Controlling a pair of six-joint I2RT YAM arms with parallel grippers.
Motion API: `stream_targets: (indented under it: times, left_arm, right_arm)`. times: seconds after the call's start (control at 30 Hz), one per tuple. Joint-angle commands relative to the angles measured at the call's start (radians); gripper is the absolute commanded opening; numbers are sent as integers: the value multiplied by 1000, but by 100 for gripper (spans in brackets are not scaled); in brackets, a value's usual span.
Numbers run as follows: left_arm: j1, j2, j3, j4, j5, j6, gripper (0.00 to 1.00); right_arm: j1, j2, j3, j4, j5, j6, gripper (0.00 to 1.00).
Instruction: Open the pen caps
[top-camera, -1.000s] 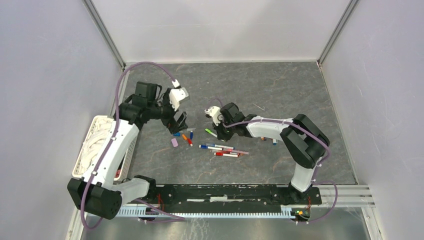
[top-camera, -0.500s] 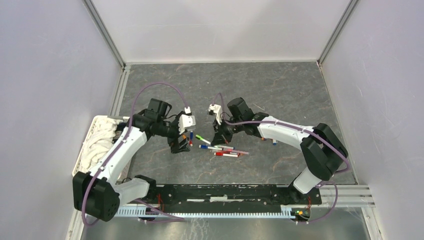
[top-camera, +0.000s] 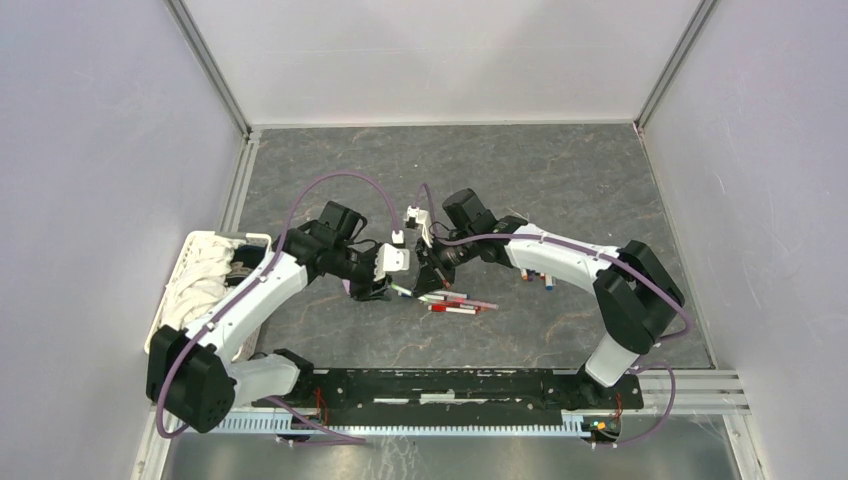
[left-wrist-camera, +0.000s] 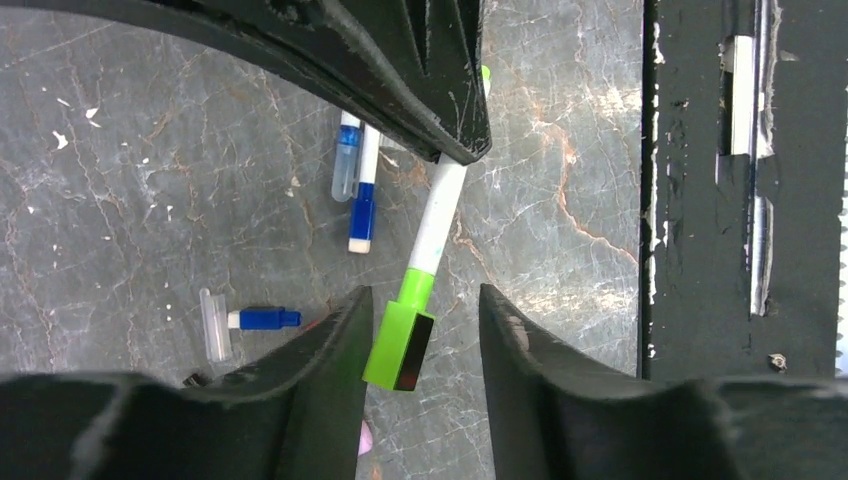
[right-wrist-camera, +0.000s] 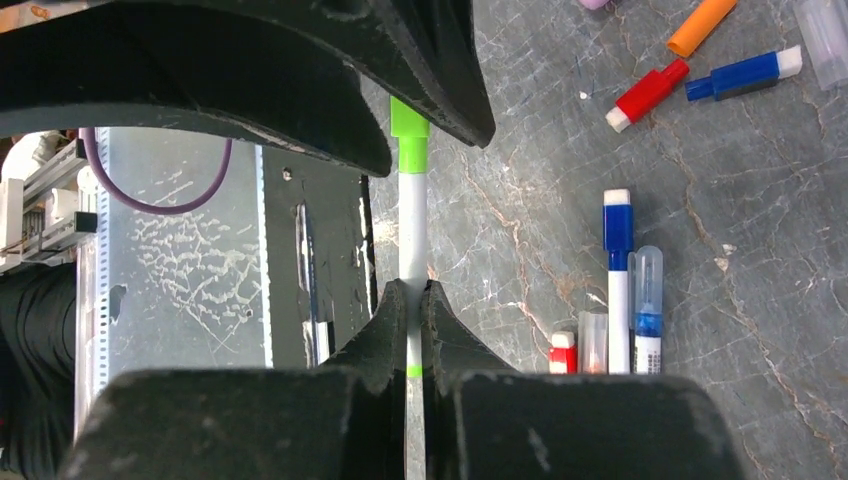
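Observation:
My right gripper (right-wrist-camera: 412, 290) is shut on the white barrel of a green pen (right-wrist-camera: 412, 230) and holds it above the table. The pen's green cap (left-wrist-camera: 400, 335) lies between the fingers of my left gripper (left-wrist-camera: 425, 300). That gripper is open: the cap rests near one finger, with a clear gap to the other. From above, the left gripper (top-camera: 385, 288) and the right gripper (top-camera: 432, 272) meet nose to nose at mid-table. Several other pens (top-camera: 450, 300) lie just below them.
Loose on the stone top lie a blue pen (right-wrist-camera: 618, 270), a red cap (right-wrist-camera: 648, 93), an orange cap (right-wrist-camera: 700, 25) and a blue cap (right-wrist-camera: 745, 72). A white basket (top-camera: 175, 300) of cloth stands at the left. The black rail (top-camera: 450, 385) runs along the near edge.
My left arm has swung right and down to the pen, and its jaws have narrowed around the green cap. The right gripper, still shut on the pen, has shifted slightly left.

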Motion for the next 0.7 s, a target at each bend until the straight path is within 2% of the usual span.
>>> stream_targets:
  times: [0.0, 0.1, 0.13, 0.3, 0.4, 0.53, 0.67]
  left_arm:
    - [-15, 11, 27, -6, -24, 59, 40]
    - [-22, 19, 25, -10, -62, 71, 7]
    - [-24, 20, 25, -11, -71, 71, 3]
    - [-32, 10, 32, -16, -61, 74, 2]
    - [-36, 9, 44, -17, -47, 64, 2]
    - [-44, 1, 49, -16, -41, 61, 2]
    - [-48, -2, 48, -36, -48, 78, 2]
  right_arm:
    - [1, 11, 44, 5, -31, 11, 0]
    - [1, 13, 45, 12, -34, 18, 0]
    - [2, 15, 45, 18, -37, 22, 0]
    - [20, 54, 56, 46, -23, 73, 31]
    - [44, 110, 86, 54, -62, 90, 41]
    - [56, 157, 103, 143, -108, 163, 42]
    - [55, 178, 122, 222, -130, 236, 34]
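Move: The green marker's cap sits almost at the left hand's pads, perhaps 1 cm below them and level fore and aft; from the right hand, which holds the marker's rear, the cap is about 6 cm left, 1 cm ahead and nearly level. On the table some 12 cm below, a loose red cap lies about 5 cm ahead and 2 cm left of the left hand. A blue marker lies roughly 4 cm ahead and 3 cm right of the right hand, a red marker 1 cm ahead and 7 cm right. The left hand sinks about 1 cm as its half-open fingers close on the green cap, pinching it and then keeping hold almost in place. Only after that do the right fingers open and let go of the marker's rear, and the right hand slides, open, some 4 cm left along the barrel towards the cap, dropping about 2 cm and drawing back slightly with a wrist turn of about 10 degrees, until its open fingers stand around the barrel close to the green neck. ##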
